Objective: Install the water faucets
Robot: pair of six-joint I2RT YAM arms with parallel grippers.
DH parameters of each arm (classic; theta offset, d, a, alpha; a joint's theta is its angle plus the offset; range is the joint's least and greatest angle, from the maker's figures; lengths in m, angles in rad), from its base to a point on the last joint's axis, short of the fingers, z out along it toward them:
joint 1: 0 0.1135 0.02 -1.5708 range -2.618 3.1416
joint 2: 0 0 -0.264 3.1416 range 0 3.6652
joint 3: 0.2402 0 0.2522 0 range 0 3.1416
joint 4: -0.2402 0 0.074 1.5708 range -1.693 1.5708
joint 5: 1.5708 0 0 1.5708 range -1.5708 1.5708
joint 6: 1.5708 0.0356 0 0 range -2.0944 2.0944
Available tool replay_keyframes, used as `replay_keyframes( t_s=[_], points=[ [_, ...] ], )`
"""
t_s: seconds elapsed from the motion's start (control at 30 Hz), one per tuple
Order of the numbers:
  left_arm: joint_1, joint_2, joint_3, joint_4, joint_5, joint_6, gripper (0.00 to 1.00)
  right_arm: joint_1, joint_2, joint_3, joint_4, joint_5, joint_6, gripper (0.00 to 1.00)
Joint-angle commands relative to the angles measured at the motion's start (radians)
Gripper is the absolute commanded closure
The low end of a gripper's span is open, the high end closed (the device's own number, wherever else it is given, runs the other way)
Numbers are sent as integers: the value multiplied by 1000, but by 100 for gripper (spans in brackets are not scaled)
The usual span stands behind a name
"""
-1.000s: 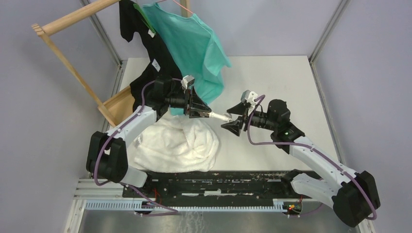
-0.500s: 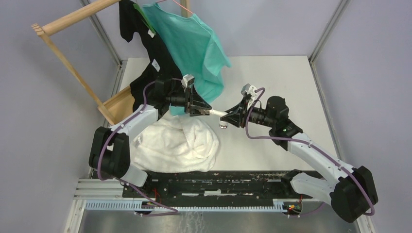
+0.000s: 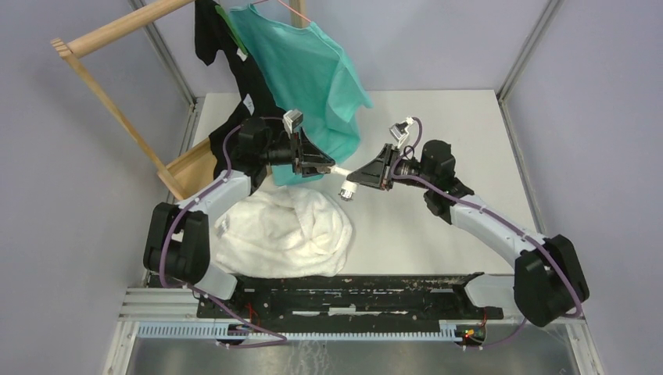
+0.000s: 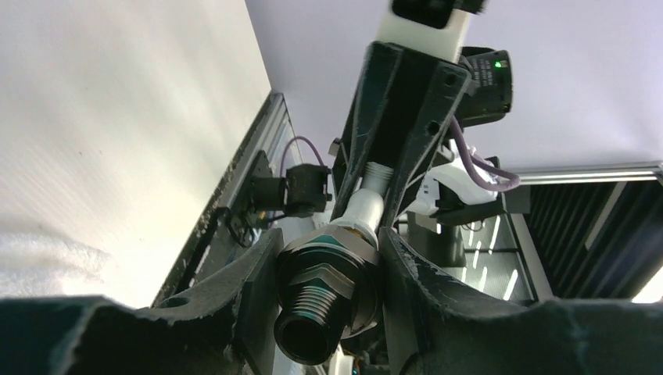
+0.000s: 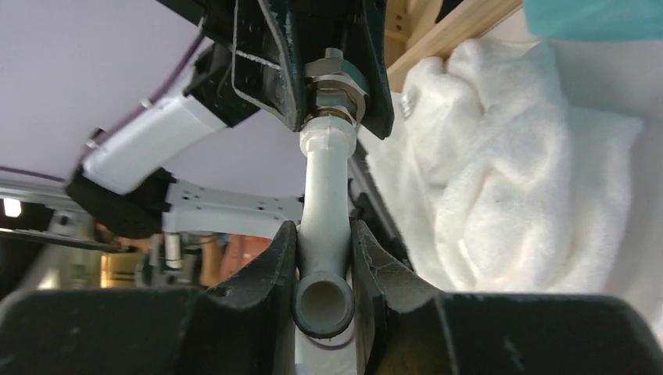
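Observation:
Both grippers hold one faucet assembly in the air above the table's middle. My left gripper (image 3: 325,167) (image 4: 330,244) is shut on the silver threaded fitting (image 4: 327,285) (image 5: 336,82), its hex nut squeezed between the jaws. The white plastic spout (image 3: 340,171) (image 4: 366,209) (image 5: 326,180) runs from that fitting to my right gripper (image 3: 353,177) (image 5: 323,231), which is shut on the spout's other end. The spout's round open end (image 5: 322,306) faces the right wrist camera. A small silver part (image 3: 346,191) hangs below the spout. No blue dot shows.
A crumpled white towel (image 3: 285,226) lies below the left gripper. A teal shirt (image 3: 313,78) and a black shirt (image 3: 234,94) hang from a wooden rack (image 3: 117,117) at the back left. A black rail (image 3: 352,289) runs along the near edge.
My right gripper was open beside the spout's free end, then closed on it. Both arms have since carried the assembly a little toward the back left.

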Motion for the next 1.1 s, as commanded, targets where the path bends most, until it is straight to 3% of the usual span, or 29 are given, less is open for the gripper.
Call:
replay_keyframes(
  t_s=[0.0, 0.27, 0.47, 0.57, 0.63, 0.9, 1.07],
  points=[
    [-56, -82, 17, 293, 82, -124, 97, -3, 127, -67, 329, -92, 414, 99],
    [-55, -146, -29, 342, 11, -130, 97, -60, 286, -209, 814, -11, 762, 99],
    [-56, -163, -31, 351, -13, -120, 97, -60, 342, -231, 1003, 3, 822, 99],
    [-56, -123, -13, 337, 35, -157, 66, -61, 339, -230, 1000, -8, 796, 99],
    [-55, -112, -32, 383, 45, -198, 52, -61, 339, -228, 995, -17, 790, 99],
    [-55, -126, -34, 310, 44, -140, 26, -60, 330, -224, 980, -29, 764, 99],
    [-55, -123, -18, 244, 47, -93, 23, -62, 330, -218, 984, -32, 767, 99]
  ],
)
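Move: The metal nut on the faucet's end is already between the left fingers, practically at that hand's point; from the right hand, which grips the white pipe, it lies about 5 cm left and 2 cm ahead, roughly level. The pipe's chrome-ended side branch sits some 3 cm back and 2 cm left of the right hand, a little lower. The white towel lies about 16 cm back and 11 cm left of the left hand, some 24 cm below. The white pipe, still pinched in the right fingers, is rolled about its length by some 30 degrees, top side going forward, while that hand eases about 1 cm forward, dips and comes back up, then holds. The left hand grips the nut against this, leaning slightly the opposite way; it shifts forward, then back and up about 3 cm, and late on its fingers open wide to let go of the nut. ##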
